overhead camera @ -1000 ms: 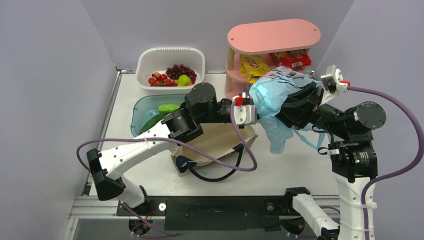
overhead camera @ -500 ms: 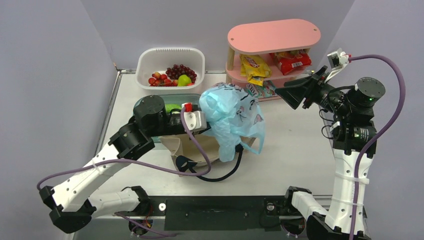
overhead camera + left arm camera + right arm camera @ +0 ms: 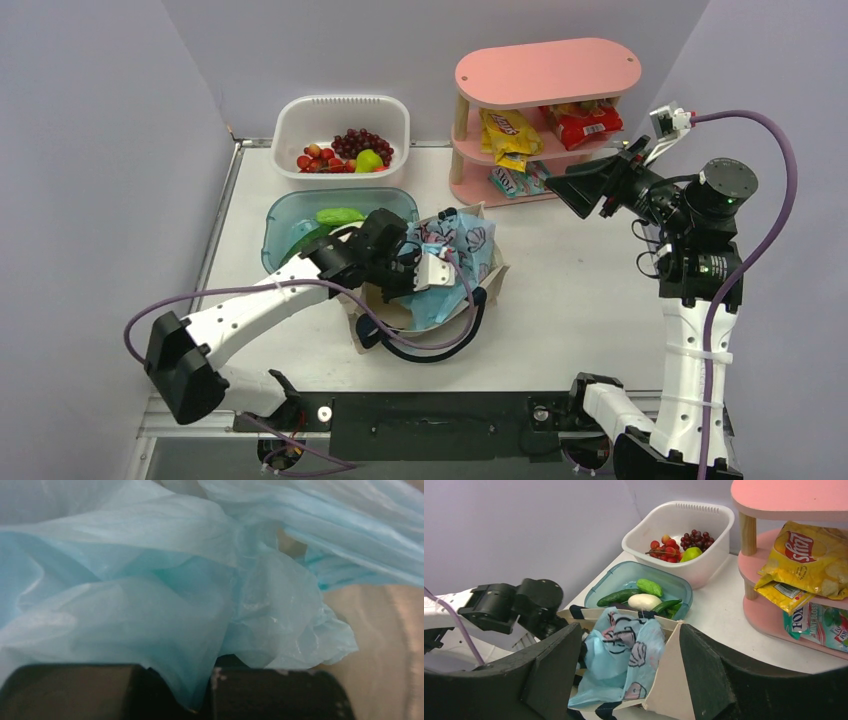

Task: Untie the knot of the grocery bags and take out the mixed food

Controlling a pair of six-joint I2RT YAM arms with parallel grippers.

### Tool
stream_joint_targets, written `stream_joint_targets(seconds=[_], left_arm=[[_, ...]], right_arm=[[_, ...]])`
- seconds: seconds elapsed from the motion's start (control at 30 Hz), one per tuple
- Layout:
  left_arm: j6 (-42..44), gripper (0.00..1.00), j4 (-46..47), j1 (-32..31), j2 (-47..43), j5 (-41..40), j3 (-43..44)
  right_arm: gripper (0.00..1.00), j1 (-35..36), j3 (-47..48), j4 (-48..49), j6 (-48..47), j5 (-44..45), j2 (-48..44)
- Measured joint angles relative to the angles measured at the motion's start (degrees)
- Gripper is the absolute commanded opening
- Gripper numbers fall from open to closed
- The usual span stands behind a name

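The light blue plastic bag (image 3: 455, 245) lies crumpled inside the open beige canvas tote (image 3: 497, 272), whose navy handles (image 3: 430, 350) hang toward the near edge. My left gripper (image 3: 425, 272) reaches into the tote and is shut on a fold of the blue bag (image 3: 150, 605); the film is pinched at the left gripper (image 3: 207, 700). My right gripper (image 3: 572, 190) hangs open and empty above the table's right side, looking down on the bag (image 3: 616, 680). I cannot make out the knot. A green pear (image 3: 369, 160) and red fruit (image 3: 315, 160) lie in the white basket.
The white basket (image 3: 290, 125) stands at the back with grapes (image 3: 360, 142). A teal tub (image 3: 280, 215) with cucumbers sits just behind the tote. The pink shelf (image 3: 548, 70) at back right holds yellow (image 3: 510, 135), red (image 3: 585, 120) and teal (image 3: 510, 180) snack packets.
The right gripper let go of the blue bag, opened wide and moved toward the back. The left arm carried the bag leftward and lowered it into the tote.
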Motion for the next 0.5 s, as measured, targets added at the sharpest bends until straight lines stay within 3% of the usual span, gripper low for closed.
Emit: stream_joint_targets(seconds=[0.27,0.5], left_arm=[[7.5,0.00,-7.0,0.0,9.9,-1.4,1.0],[10.5,0.02,-14.6,0.3,24.5,-4.8,8.1]], right_arm=[[0.70,0.2,-1.6,0.4,0.5,1.0,-1.6],[0.70,0.2,-1.6,0.0,0.2,1.8,-2.6]])
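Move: My left hand, shut on the blue grocery bag, is at the mouth of the canvas tote, whose middle lies about 9 cm below it and some 2 cm ahead. The vegetable tub stands about 17 cm ahead and 15 cm to its left, and the pink shelf some 30 cm ahead and 21 cm to its right. From my right hand the tote lies roughly 19 cm to the left, 2 cm ahead and 36 cm below. I keep the crumpled blue bag pinched in my left fingers and drive it down into the canvas tote, sinking about 11 cm with a small drift to the left. As I go down I swing the wrist some 30 degrees, so that the fingers, slanting down to the right at first, point much more steeply into the tote. ##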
